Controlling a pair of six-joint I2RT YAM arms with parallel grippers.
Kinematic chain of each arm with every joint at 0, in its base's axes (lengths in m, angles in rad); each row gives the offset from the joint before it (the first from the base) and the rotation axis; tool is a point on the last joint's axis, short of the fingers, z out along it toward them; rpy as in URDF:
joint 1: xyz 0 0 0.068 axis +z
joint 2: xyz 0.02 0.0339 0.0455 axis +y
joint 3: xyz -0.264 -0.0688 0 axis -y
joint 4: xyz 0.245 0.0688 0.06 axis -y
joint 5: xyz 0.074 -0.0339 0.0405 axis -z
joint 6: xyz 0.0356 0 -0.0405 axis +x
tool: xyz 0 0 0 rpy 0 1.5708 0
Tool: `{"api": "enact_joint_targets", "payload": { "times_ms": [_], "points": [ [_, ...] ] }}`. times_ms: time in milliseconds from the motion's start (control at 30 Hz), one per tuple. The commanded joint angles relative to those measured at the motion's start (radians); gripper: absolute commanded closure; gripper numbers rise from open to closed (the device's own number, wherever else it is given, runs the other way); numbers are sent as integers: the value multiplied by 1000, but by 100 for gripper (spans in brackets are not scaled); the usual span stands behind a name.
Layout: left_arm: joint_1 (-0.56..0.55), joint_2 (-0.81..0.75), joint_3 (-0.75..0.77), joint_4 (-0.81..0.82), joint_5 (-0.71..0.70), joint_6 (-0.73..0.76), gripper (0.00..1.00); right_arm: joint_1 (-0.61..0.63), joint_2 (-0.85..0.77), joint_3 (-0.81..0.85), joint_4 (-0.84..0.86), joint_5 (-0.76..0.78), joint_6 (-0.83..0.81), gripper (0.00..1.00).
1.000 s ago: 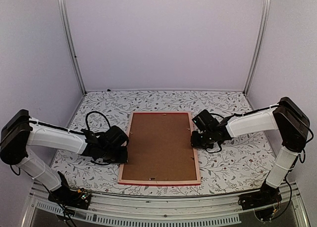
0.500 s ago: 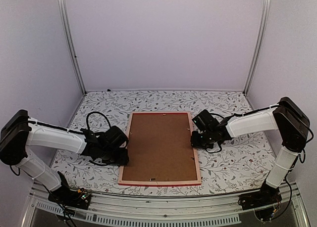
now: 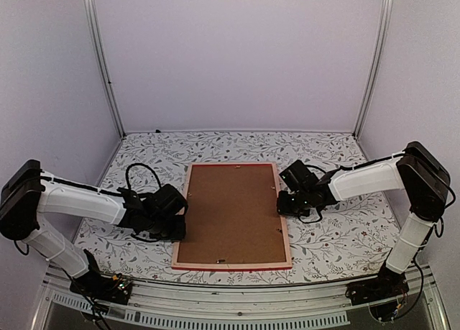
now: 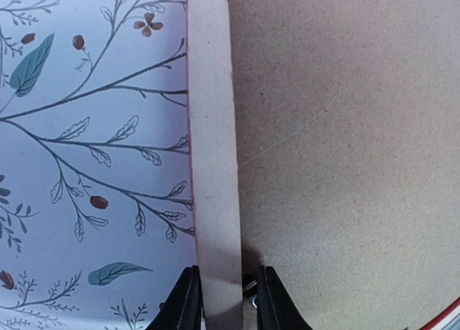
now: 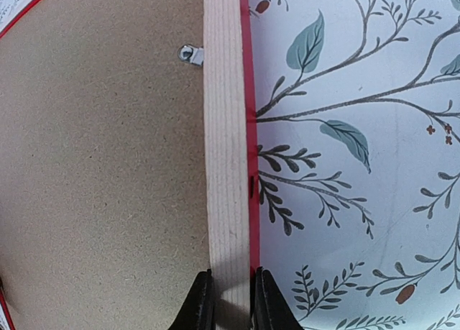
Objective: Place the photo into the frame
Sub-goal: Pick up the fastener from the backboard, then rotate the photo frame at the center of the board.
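Observation:
The frame (image 3: 230, 264) lies face down in the middle of the table. Its pale wood back is up, with red edges showing. A brown backing board (image 3: 231, 213) fills it. The photo is hidden. My left gripper (image 3: 178, 228) sits low on the left rail (image 4: 212, 129). Its jaws (image 4: 228, 285) are closed across that rail, with a small metal tab (image 4: 250, 290) between the rail and the inner finger. My right gripper (image 3: 282, 203) is shut (image 5: 231, 287) on the right rail (image 5: 226, 129), one finger on the red outer edge.
The frame rests on a leaf-patterned table cover (image 3: 338, 236). A metal turn tab (image 5: 191, 54) lies on the backing board (image 5: 100, 165) beside the right rail. Purple walls and two upright posts (image 3: 370, 64) enclose the back and sides.
My left wrist has shifted very slightly at the left rail. The frame, the backing board and the right arm stay where they were.

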Motion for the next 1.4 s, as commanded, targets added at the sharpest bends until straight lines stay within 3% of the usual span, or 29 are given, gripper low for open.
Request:
{"api": "enact_joint_targets", "payload": {
  "times_ms": [0, 200, 467, 700, 800, 967, 1200, 1367],
  "points": [
    [-28, 3, -33, -78, 10, 5, 93, -1, -15, -24, -2, -21, 27, 100],
    [-28, -25, -25, -72, -9, 15, 91, -1, -17, -21, -6, -17, 27, 100],
    [-18, -19, 14, -49, -24, 53, 55, -2, -21, -16, -17, -11, 23, 100],
    [39, -40, 47, -27, -4, 138, 38, -23, -17, 7, -66, -21, -30, 100],
    [87, -49, 62, 1, 24, 208, 30, -48, -6, 44, -128, -19, -115, 100],
    [178, -22, 117, 43, 62, 332, 27, -110, -5, 81, -179, -78, -289, 100],
    [246, 77, 260, 58, 71, 525, 15, -135, 55, 183, -255, -192, -538, 100],
    [293, 160, 351, 86, 85, 630, 11, -135, 119, 265, -293, -281, -720, 97]
  ]
}}
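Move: Straight ahead of the left hand by about 15 cm, just inside the frame's left bar and level with the fingertips, sits the farther left fastener. The nearer left fastener is right at these fingers, 1 cm to the right. The far-bar fastener lies some 26 cm ahead and 17 cm right, the near-bar fastener 10 cm back and 12 cm right. From the right hand, already pinching the right bar, the farther left fastener is about 29 cm left and 5 cm ahead. Opening almost fully to let go of the left bar, the left hand then goes forward about 12 cm and up 7 cm, above the bar towards its farther fastener, fingers tilting outward and wrist turning a little clockwise. Once those fingers have opened, the right hand, still pinching the right bar, drags the frame right about 3 cm, then forward and slightly back left, turning it some 20 degrees counter-clockwise. ##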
